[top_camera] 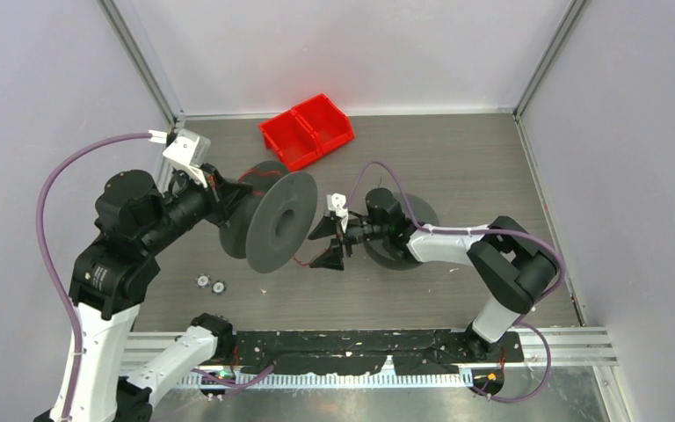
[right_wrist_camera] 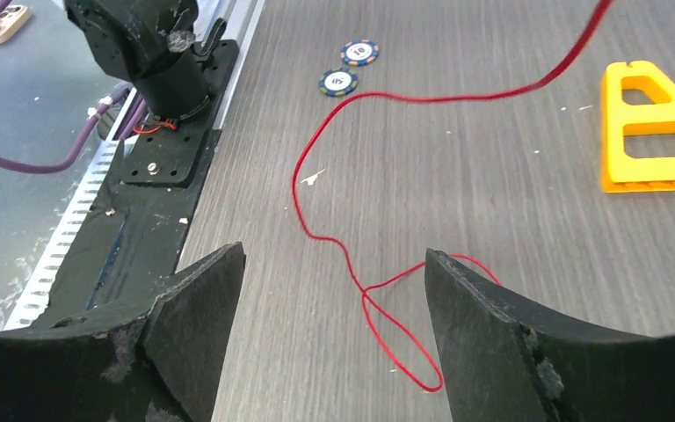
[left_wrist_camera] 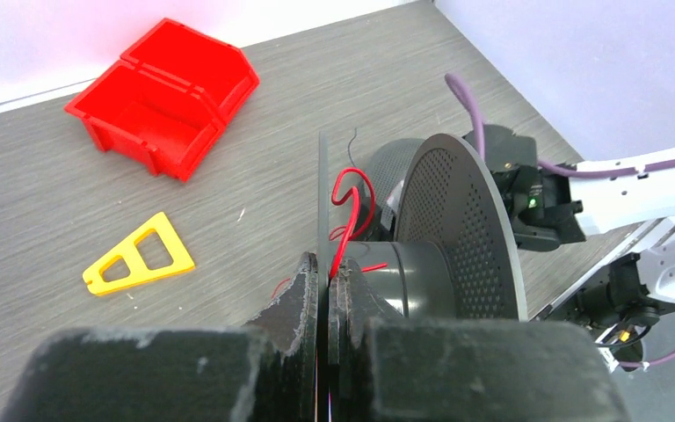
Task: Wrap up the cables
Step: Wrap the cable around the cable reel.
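Note:
My left gripper (top_camera: 226, 195) is shut on the thin near flange of a dark grey spool (top_camera: 272, 224), holding it up on edge. In the left wrist view the flange (left_wrist_camera: 322, 202) runs between the fingers (left_wrist_camera: 299, 299). The red cable (left_wrist_camera: 348, 207) loops loosely over the hub beside the perforated far flange (left_wrist_camera: 457, 229). From the spool the cable (right_wrist_camera: 334, 220) trails down onto the table. It ends in a small loop (right_wrist_camera: 400, 338) lying on the table, well below the fingers of my right gripper (right_wrist_camera: 334, 299). The right gripper (top_camera: 332, 242) is open just right of the spool, touching nothing.
A second dark spool (top_camera: 387, 255) lies flat under the right arm. A red double bin (top_camera: 306, 130) sits at the back. A yellow triangle piece (right_wrist_camera: 655, 132) lies under the held spool. Two poker chips (top_camera: 210, 284) lie near the left arm's base.

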You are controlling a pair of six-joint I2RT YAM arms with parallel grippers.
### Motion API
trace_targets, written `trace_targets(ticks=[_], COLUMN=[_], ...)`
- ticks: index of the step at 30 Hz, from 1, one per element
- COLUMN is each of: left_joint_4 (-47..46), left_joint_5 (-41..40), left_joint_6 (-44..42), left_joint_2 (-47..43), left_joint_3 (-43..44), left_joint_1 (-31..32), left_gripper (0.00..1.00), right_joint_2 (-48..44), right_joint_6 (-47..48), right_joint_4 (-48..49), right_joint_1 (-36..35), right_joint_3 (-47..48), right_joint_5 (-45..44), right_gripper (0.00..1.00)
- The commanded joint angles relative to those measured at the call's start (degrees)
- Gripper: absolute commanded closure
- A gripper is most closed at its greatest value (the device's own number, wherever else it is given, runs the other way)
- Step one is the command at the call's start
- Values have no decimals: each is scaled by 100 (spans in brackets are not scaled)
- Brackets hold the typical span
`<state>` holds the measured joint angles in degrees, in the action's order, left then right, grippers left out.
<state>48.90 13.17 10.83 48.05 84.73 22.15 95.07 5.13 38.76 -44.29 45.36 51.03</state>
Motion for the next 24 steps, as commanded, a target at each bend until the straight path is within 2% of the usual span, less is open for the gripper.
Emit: trace_targets(ticks=[1, 5, 10, 14, 16, 17, 18, 19, 20, 22, 24], left_joint_4=[-846, -1095, -1240, -1455, -1545, -1604, -1664, -1737, -1798, -1919, -2038], left_joint_5=[180, 116, -42, -475, -877, -1093, -1427, -1779, -2102, -2591, -2897], left_joint_6=[372, 538, 745, 913, 937, 934, 938, 949, 986, 1117, 1290], left_joint_2=[-158, -203, -167, -139, -80, -32, 22, 91, 183, 376, 616], left_joint_3=[12, -104, -74, -86, -73, -66, -70, -63, -62, -70, -101], left_joint_1=[9, 8, 8, 8, 9, 4, -7, -23, -57, -181, -311], left_gripper=[100, 100, 100, 100, 100, 100, 100, 100, 100, 100, 100], right_joint_2=[-96, 254, 688, 1075, 1211, 1252, 1256, 1213, 1162, 870, 457], right_joint_6=[247, -205, -400, -885, -1316, -1638, -1805, -2114, -2229, -1980, -1441], right_joint_4=[117, 860, 1173, 1854, 2547, 2790, 3112, 3169, 3132, 2607, 1657], right_joint_1=[-107, -207, -359, -650, -774, -800, -859, -883, -953, -1189, -1578], right_joint_3=[158, 231, 459, 384, 125, 13, -180, -329, -385, -528, -546], right_joint_5=[-81, -164, -296, -340, -392, -528, -614, -768, -830, -1115, -1685], right_gripper=[19, 19, 19, 24, 34, 48, 58, 77, 88, 94, 94])
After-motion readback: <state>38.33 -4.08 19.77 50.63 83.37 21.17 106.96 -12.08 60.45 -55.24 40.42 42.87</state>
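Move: The red cable's hanging stretch is about 4 cm to the right hand's left, 1 cm back and 5 cm below, between its open fingertips and beyond them. The cable reel held by the left hand is roughly 8 cm left, 3 cm back and 23 cm above; the other reel is some 20 cm right, 12 cm ahead and 10 cm below. From the left hand that cable stretch is about 8 cm right, 3 cm back and 30 cm down. The right hand, fingers wide open and pointing left, first slides some 4 cm left to take the hanging red cable between the tips, then draws back about 6 cm and sinks about 5, rolling slightly as the fingers shut and pinch the cable. The left hand keeps its grip on the reel's near flange and the cable end, easing up a little before swinging forward about 5 cm and left about 3 cm, away from the right hand, while turning roughly 20 degrees counter-clockwise. ##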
